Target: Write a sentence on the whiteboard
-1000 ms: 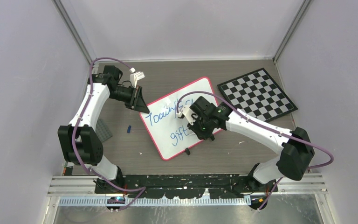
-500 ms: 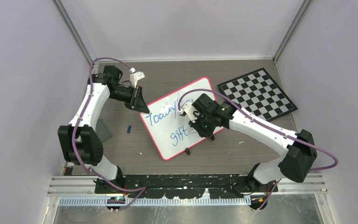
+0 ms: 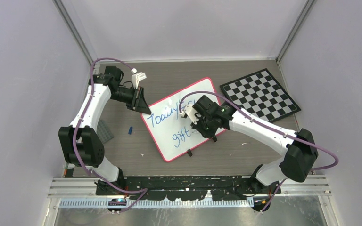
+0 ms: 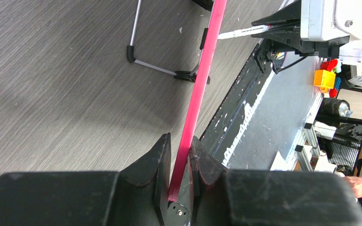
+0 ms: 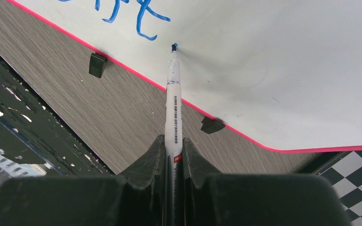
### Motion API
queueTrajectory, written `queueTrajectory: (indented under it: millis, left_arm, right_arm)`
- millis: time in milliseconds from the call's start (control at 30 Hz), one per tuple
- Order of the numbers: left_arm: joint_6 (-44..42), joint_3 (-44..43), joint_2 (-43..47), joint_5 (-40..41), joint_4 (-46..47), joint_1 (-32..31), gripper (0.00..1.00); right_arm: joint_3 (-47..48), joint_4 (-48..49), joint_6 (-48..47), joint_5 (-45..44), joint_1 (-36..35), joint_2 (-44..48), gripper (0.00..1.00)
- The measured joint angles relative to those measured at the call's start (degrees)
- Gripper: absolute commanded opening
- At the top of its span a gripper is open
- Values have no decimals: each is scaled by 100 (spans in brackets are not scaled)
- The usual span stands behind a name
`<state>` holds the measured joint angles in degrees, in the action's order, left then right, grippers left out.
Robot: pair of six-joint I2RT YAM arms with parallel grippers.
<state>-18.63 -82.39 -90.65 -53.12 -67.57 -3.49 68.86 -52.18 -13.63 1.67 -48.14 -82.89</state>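
Observation:
The whiteboard [image 3: 195, 94] lies tilted on the table, with blue handwriting in two lines on its left half. My left gripper [image 3: 140, 102] is shut on the board's pink-red frame [image 4: 195, 94] at its upper left edge; the frame runs between the jaws of the gripper [image 4: 180, 150]. My right gripper [image 3: 206, 123] hovers over the board's lower middle, shut on a white marker [image 5: 173, 94]. The marker's blue tip [image 5: 174, 46] touches the white surface [image 5: 273, 70] just right of the last blue letter. Two black clip feet [image 5: 97, 64] [image 5: 212, 125] sit on the near edge.
A black-and-white checkerboard [image 3: 259, 95] lies at the back right, close to the whiteboard's corner. A grey plate [image 3: 104, 132] and a small blue piece [image 3: 130, 129] lie left of the board. A wire stand leg [image 4: 136, 42] shows under the board.
My right gripper shifted slightly right with the marker, then came a little back left. The left gripper and the whiteboard have stayed put.

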Motion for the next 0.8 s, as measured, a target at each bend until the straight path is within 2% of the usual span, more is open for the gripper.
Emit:
queueTrajectory:
  millis: [333,467,700,800]
  left_arm:
    - [0,0,0,0,0,-4,1]
    - [7,0,0,0,0,-4,18]
    - [87,-262,-44,216,-81,-68,56]
    - [168,-584,-72,245,-170,-63,65]
  right_arm:
    - [-4,-22,-24,-15,0,0,0]
    - [103,-127,-31,22,0,0,0]
    - [553,-282,-13,291,0,243,0]
    - [800,-306,13,352,0,352,0]
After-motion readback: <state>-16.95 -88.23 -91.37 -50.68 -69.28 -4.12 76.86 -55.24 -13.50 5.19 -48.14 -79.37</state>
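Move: The right hand holds the marker with its tip on the whiteboard, at the spot just after "gift": about 5 cm left of that hand, 2 ahead and 7 below. The word "gift" is centred some 10 cm to its left, 1 ahead and 7 below, and the board's right-hand clip about 5 cm to its right, level fore and aft and 11 below. The left hand grips the board's upper left corner right between its pads; the blue cap lies roughly 8 cm left of that hand, 5 back and 20 below. The right hand keeps the marker tip resting on the board for a moment, then, still gripping the marker, lifts the tip off by rising about 6 cm with some 2 cm to the left, tilting close to 10 degrees so that the tip swings left. Meanwhile the left hand, which had stood still pinching the whiteboard's upper left corner, spreads its fingers to a bit over half open and lets go of the edge, easing about 2 cm up and 1 cm forward with the corner still between the parted fingers. ##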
